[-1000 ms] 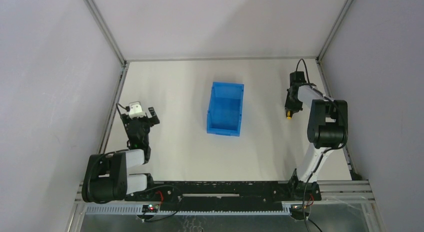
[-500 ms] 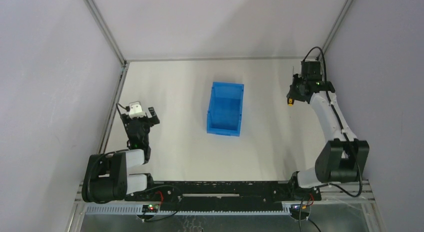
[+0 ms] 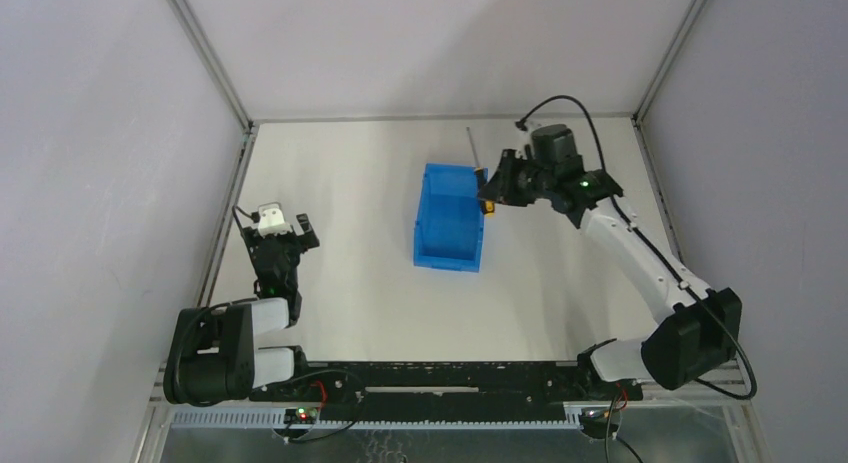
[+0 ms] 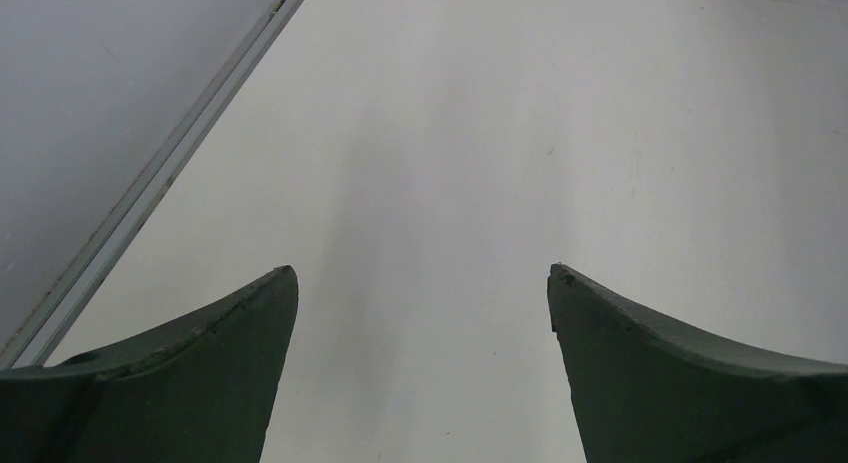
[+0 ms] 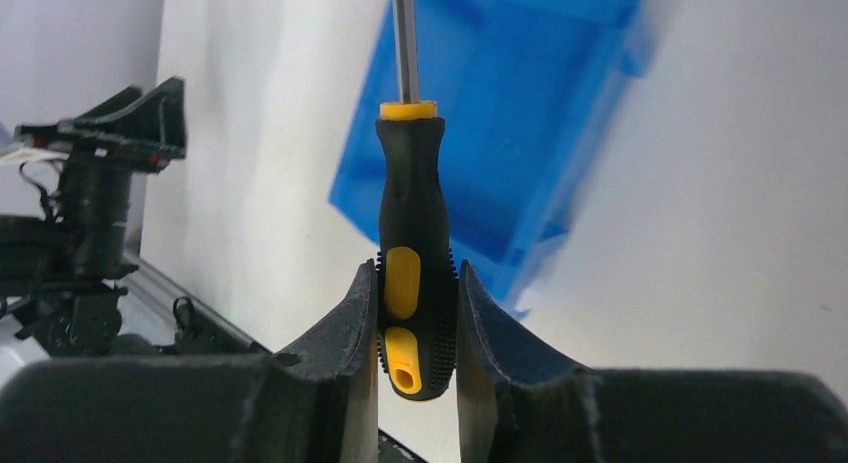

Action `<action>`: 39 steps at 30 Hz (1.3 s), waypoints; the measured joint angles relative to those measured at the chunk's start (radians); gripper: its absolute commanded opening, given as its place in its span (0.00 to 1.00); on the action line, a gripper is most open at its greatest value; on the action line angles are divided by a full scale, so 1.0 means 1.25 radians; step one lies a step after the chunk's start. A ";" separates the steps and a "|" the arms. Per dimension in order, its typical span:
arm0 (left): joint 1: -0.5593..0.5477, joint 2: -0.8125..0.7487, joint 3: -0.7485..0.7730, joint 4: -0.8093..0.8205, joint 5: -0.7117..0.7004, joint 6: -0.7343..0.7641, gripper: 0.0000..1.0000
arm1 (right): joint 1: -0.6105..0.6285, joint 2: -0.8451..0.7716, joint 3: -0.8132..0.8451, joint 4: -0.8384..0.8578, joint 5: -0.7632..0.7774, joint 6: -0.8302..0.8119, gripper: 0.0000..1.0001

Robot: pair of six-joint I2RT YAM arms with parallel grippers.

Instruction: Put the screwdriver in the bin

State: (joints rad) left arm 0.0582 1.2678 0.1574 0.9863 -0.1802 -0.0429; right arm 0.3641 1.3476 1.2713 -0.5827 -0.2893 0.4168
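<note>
The screwdriver [image 5: 410,183] has a black handle with orange-yellow inserts and a thin metal shaft. My right gripper [image 5: 416,273] is shut on the lower part of its handle, both fingers pressed against it. In the top view the right gripper [image 3: 497,186] hangs over the far right corner of the blue bin [image 3: 447,255], and the screwdriver [image 3: 473,151] points its shaft toward the back of the table. The right wrist view shows the bin [image 5: 520,103] blurred behind the handle. My left gripper [image 3: 298,227] rests at the left and stands open [image 4: 422,273] over bare table with nothing between its fingers.
White walls with metal frame rails [image 3: 228,198] enclose the table on the left, back and right. The black base rail [image 3: 440,378] runs along the near edge. The left arm [image 5: 90,213] appears at the left of the right wrist view.
My right arm has swung left from the table's right side to the bin's far right corner, carrying the screwdriver. The left arm has not moved.
</note>
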 measured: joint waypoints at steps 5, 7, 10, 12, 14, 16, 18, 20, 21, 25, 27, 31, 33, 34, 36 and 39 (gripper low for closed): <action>0.000 0.000 0.000 0.000 0.000 0.000 1.00 | 0.110 0.059 0.000 0.057 0.055 0.031 0.13; 0.000 0.000 0.000 0.000 0.000 0.000 1.00 | 0.150 0.095 0.000 0.069 0.108 0.032 0.14; 0.000 0.000 0.000 0.000 0.000 0.000 1.00 | 0.200 0.148 0.000 0.079 0.201 0.029 0.16; 0.000 0.000 0.000 0.000 0.000 0.000 1.00 | 0.231 0.191 0.000 0.085 0.268 0.027 0.15; 0.000 0.000 0.000 0.000 0.000 0.000 1.00 | 0.251 0.235 0.000 0.090 0.317 0.023 0.15; 0.000 0.000 0.000 0.000 0.000 0.000 1.00 | 0.259 0.263 0.000 0.091 0.354 0.019 0.16; 0.000 0.000 0.000 0.000 0.000 0.000 1.00 | 0.277 0.315 0.000 0.091 0.382 0.012 0.18; 0.000 0.000 0.000 0.000 0.000 0.000 1.00 | 0.287 0.342 0.000 0.094 0.404 0.006 0.19; 0.000 0.000 0.000 0.000 0.000 0.000 1.00 | 0.293 0.356 0.000 0.097 0.417 0.002 0.20; 0.000 0.000 0.000 0.000 0.000 0.000 1.00 | 0.317 0.390 0.000 0.104 0.449 -0.006 0.29; 0.000 0.000 0.000 0.000 0.000 0.000 1.00 | 0.323 0.399 0.001 0.109 0.464 -0.010 0.39; 0.000 0.000 0.000 0.000 0.000 0.000 1.00 | 0.327 0.413 0.001 0.112 0.478 -0.007 0.54; 0.000 0.000 0.000 0.000 0.000 0.000 1.00 | 0.327 0.414 0.001 0.112 0.480 -0.006 0.58; 0.000 0.000 0.000 0.000 0.000 0.000 1.00 | 0.327 0.414 0.001 0.114 0.481 -0.005 0.59; 0.000 0.000 0.000 0.000 0.000 0.000 1.00 | 0.327 0.413 0.001 0.118 0.481 -0.005 0.59; 0.000 0.000 0.000 0.000 0.000 0.000 1.00 | 0.329 0.403 0.001 0.118 0.475 -0.005 0.60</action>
State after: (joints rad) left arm 0.0582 1.2678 0.1574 0.9863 -0.1802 -0.0429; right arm 0.7757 1.8519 1.2720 -0.4355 0.3042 0.4099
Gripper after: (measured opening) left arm 0.996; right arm 0.591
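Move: The bin's middle lies about 7 cm ahead of the right hand, 11 cm to its left and 19 cm below. That hand already grips the screwdriver by its handle; the screwdriver's middle is some 4 cm ahead, 2 cm left and 2 cm above the fingers. From the idle left hand, the bin is roughly 5 cm ahead, 39 cm to the right and 5 cm lower. Still pinching the screwdriver by the handle, the right hand swings about 7 cm left over the near part of the bin, then sinks some 19 cm into it, its left side rolling down so the fingers point more steeply downward. Near the bottom the fingers open and let go of the handle, the hand staying low around it. ##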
